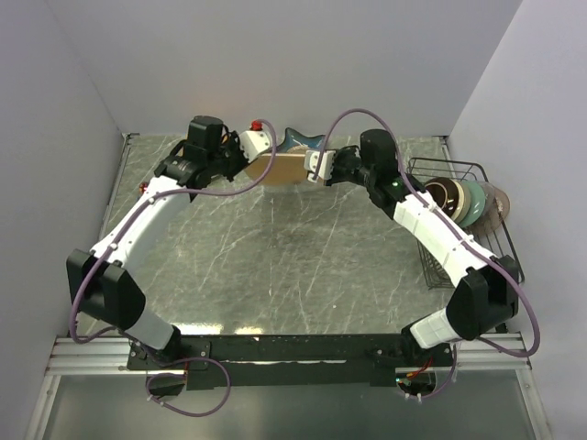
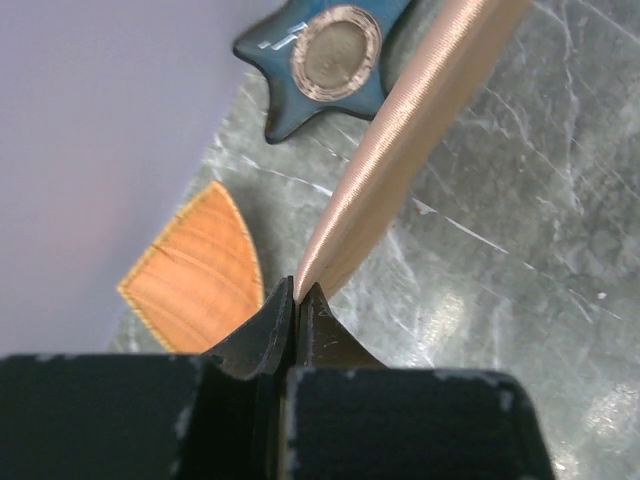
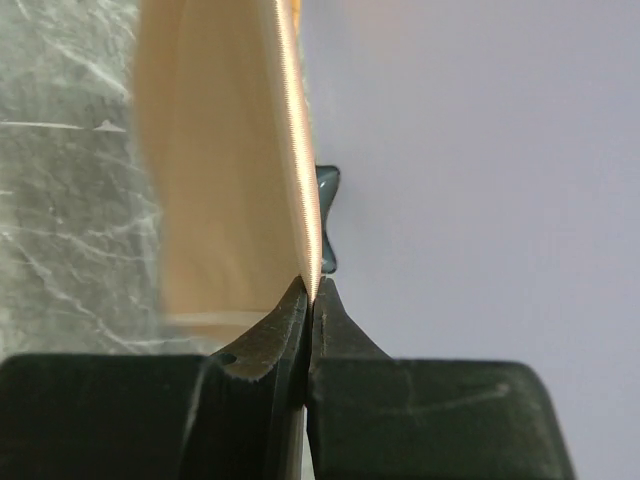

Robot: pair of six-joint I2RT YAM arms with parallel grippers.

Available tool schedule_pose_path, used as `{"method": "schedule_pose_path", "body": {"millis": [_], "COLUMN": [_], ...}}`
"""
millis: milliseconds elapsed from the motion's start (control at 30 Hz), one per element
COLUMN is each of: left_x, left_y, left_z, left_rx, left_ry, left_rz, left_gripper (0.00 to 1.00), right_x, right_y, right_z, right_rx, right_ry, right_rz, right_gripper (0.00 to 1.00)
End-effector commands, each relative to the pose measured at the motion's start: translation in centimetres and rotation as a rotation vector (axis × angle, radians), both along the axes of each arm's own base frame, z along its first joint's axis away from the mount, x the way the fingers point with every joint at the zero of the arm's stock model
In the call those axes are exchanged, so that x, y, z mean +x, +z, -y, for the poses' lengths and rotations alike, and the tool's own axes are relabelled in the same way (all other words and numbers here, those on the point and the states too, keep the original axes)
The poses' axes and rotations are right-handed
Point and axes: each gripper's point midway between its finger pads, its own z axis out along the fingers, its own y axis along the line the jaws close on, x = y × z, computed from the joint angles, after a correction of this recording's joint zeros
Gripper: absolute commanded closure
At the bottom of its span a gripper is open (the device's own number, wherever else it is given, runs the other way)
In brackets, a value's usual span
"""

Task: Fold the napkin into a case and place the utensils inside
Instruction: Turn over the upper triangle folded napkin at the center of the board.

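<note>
The peach-orange satin napkin (image 1: 280, 169) hangs stretched above the back of the table between my two grippers. My left gripper (image 1: 253, 168) is shut on the cloth's left end. In the left wrist view the napkin (image 2: 400, 150) runs up and away from the pinched fingertips (image 2: 298, 291) as a taut band. My right gripper (image 1: 310, 170) is shut on the right end. From the right wrist the napkin (image 3: 225, 170) hangs as a sheet with its edge clamped in the tips (image 3: 312, 287). The utensils are mostly hidden behind my left arm.
A blue star-shaped dish (image 2: 330, 55) and an orange fan-shaped dish (image 2: 195, 270) lie on the marble table (image 1: 293, 257) by the back wall, under the cloth. A black wire rack (image 1: 463, 215) holding bowls and plates stands at the right edge. Walls close in on three sides.
</note>
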Motion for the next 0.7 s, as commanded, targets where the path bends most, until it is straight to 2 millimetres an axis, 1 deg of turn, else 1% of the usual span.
{"method": "schedule_pose_path", "body": {"millis": [0, 33, 67, 100, 133, 167, 200, 233, 267, 300, 333, 367, 400, 433, 467, 500, 567, 600, 667], "left_x": [-1.2, -2.0, -2.9, -3.9, -4.7, -6.3, -7.7, -8.7, -10.7, -12.2, -14.0, -15.1, -16.1, -17.2, -17.8, -18.5, -19.6, -20.4, -21.3], "left_y": [3.1, 2.0, -0.9, -2.2, -3.9, -7.9, -9.1, -10.8, -14.3, -15.3, -17.5, -18.3, -18.6, -19.7, -20.0, -20.4, -21.1, -21.6, -22.2], "left_z": [-1.8, -1.7, -1.6, -1.3, -1.3, -1.8, -1.4, -1.6, -2.1, -1.7, -2.1, -2.0, -1.7, -1.8, -1.7, -1.6, -1.3, -1.3, -1.2], "left_rx": [0.019, 0.035, 0.061, 0.078, 0.109, 0.149, 0.164, 0.190, 0.223, 0.237, 0.259, 0.264, 0.264, 0.266, 0.262, 0.265, 0.251, 0.258, 0.258], "left_ry": [-0.001, -0.024, -0.045, -0.069, -0.089, -0.099, -0.125, -0.134, -0.151, -0.181, -0.199, -0.217, -0.236, -0.240, -0.245, -0.257, -0.269, -0.285, -0.309], "left_rz": [0.115, 0.092, 0.035, 0.018, -0.002, -0.069, -0.075, -0.097, -0.163, -0.179, -0.230, -0.255, -0.267, -0.302, -0.321, -0.345, -0.397, -0.429, -0.457], "left_gripper": [0.99, 0.99, 0.99, 0.99, 0.99, 0.99, 0.99, 0.99, 0.99, 0.99, 0.99, 0.99, 0.99, 0.99, 0.99, 0.99, 0.99, 0.99, 0.99], "right_x": [-0.8, -1.3, -2.4, -3.2, -4.0, -5.9, -6.9, -7.9, -10.0, -11.0, -12.1, -13.7, -15.3, -16.2, -17.7, -18.8, -20.0, -20.5, -20.6], "right_y": [2.1, 1.1, -2.0, -2.9, -4.4, -7.9, -9.0, -10.6, -13.5, -14.5, -16.0, -18.3, -18.9, -19.9, -21.7, -22.0, -23.5, -23.8, -24.2], "right_z": [0.9, 0.8, 0.4, 0.3, 0.0, -0.7, -1.1, -1.5, -2.1, -2.6, -2.6, -2.2, -2.8, -2.5, -2.0, -2.3, -1.8, -2.0, -2.0], "right_rx": [-0.005, -0.016, -0.043, -0.056, -0.078, -0.116, -0.135, -0.160, -0.187, -0.201, -0.226, -0.255, -0.258, -0.278, -0.304, -0.309, -0.335, -0.336, -0.344], "right_ry": [0.019, 0.029, 0.055, 0.076, 0.100, 0.146, 0.172, 0.197, 0.239, 0.261, 0.270, 0.288, 0.322, 0.331, 0.348, 0.371, 0.379, 0.384, 0.374], "right_rz": [0.100, 0.093, 0.055, 0.060, 0.051, 0.012, 0.026, 0.017, -0.014, -0.025, -0.047, -0.088, -0.093, -0.108, -0.140, -0.140, -0.161, -0.173, -0.183], "right_gripper": [1.00, 1.00, 1.00, 1.00, 1.00, 1.00, 1.00, 1.00, 1.00, 1.00, 1.00, 1.00, 1.00, 1.00, 1.00, 1.00, 1.00, 1.00, 1.00]}}
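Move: Both hands already hold the napkin's edge stretched between them, high above the board. For the left hand, the bare spot at the board's centre where the napkin goes is about 11 cm back, 10 cm right and 25 cm below; the blue star dish is some 16 cm ahead and 12 cm right, the wooden tray 15 cm ahead and 15 cm left. From the right hand, the spot is about 10 cm back, 11 cm left and 28 cm down, the star dish 17 cm ahead and 9 cm left. Down and back in one quick swoop, both hands bring the held edge from high up to just above the board, sinking some 20-25 cm and drawing about 20 cm towards the bases, away from the star dish. The fingers stay shut on the two corners while both wrists tip them more steeply downward, the left turning clockwise and the right counter-clockwise, and the hands slow together at the end. ##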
